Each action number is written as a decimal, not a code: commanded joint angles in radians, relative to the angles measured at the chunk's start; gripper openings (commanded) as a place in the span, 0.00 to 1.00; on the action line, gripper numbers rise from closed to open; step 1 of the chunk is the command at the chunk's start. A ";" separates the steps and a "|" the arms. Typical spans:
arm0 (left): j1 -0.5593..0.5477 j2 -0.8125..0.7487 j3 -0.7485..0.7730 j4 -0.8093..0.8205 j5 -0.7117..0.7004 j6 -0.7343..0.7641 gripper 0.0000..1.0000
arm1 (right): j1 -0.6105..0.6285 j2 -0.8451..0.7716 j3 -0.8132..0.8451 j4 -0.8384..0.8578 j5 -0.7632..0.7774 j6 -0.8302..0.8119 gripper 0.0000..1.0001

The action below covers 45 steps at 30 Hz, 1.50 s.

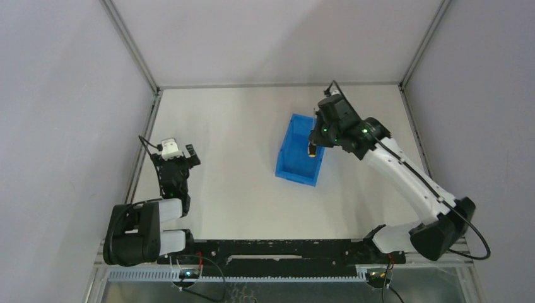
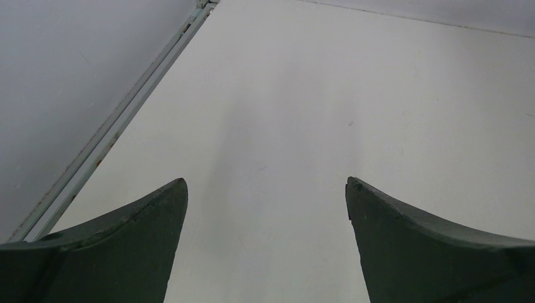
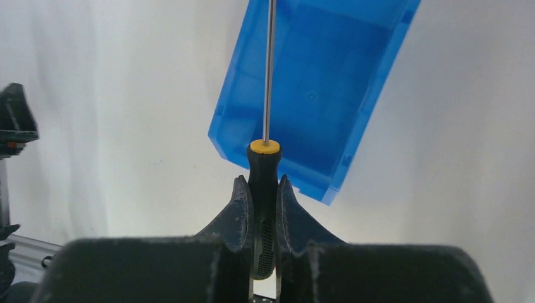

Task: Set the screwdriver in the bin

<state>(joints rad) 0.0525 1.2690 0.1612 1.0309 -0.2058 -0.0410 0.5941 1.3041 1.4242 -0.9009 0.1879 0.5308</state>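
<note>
My right gripper (image 3: 260, 180) is shut on the black handle of the screwdriver (image 3: 264, 165). The handle's orange-yellow collar and the thin metal shaft point away from the wrist camera, over the blue bin (image 3: 315, 95) below. In the top view the right gripper (image 1: 313, 144) hangs above the right side of the bin (image 1: 300, 150), with the screwdriver (image 1: 311, 149) a small dark and yellow spot under it. The bin's inside looks bare. My left gripper (image 2: 266, 183) is open over bare table; in the top view the left gripper (image 1: 178, 153) sits far left of the bin.
A metal frame rail (image 2: 120, 120) runs along the table's left edge close to the left gripper. Grey walls enclose the table on three sides. The arm bases and a black rail (image 1: 277, 247) line the near edge.
</note>
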 commanded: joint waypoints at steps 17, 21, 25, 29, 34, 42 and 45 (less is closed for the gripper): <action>-0.005 -0.008 0.029 0.032 -0.003 0.020 1.00 | 0.085 0.481 -0.060 0.172 0.144 0.202 0.14; -0.005 -0.008 0.029 0.032 -0.003 0.020 1.00 | 0.087 0.576 -0.060 0.182 0.144 0.220 0.18; -0.006 -0.009 0.029 0.032 -0.002 0.020 1.00 | 0.085 0.614 -0.059 0.197 0.131 0.220 0.39; -0.006 -0.008 0.029 0.033 -0.003 0.020 1.00 | 0.084 0.575 -0.059 0.189 0.154 0.214 0.57; -0.005 -0.008 0.030 0.032 -0.002 0.020 1.00 | 0.091 0.434 -0.043 0.181 0.173 0.144 0.64; -0.005 -0.008 0.029 0.033 -0.003 0.020 1.00 | 0.100 0.124 -0.048 0.159 0.307 0.032 0.75; -0.004 -0.009 0.029 0.032 -0.003 0.020 1.00 | 0.065 0.027 -0.106 0.153 0.385 -0.008 0.91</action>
<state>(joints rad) 0.0525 1.2690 0.1612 1.0309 -0.2058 -0.0410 0.6857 1.4109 1.3632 -0.7322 0.4458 0.5980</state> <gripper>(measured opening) 0.996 0.838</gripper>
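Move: The screwdriver is already off the table, held by its handle in the right fingers with its shaft pointing forward, high over the bin. The blue bin's middle lies about 9 cm ahead of this hand, only 1 cm or so to its left and some 21 cm below. From the idle left hand, the bin is roughly 46 cm to the right, 3 cm ahead and 7 cm lower. The screwdriver is carried down about 23 cm into the nearer part of the bin by the right hand, which also edges left and forward a little as its fingers tip some 20 degrees further down. Near the bottom the fingers open and let go of the handle; the hand then climbs about 20 cm back out, fingers spreading wider and tilting up again. ##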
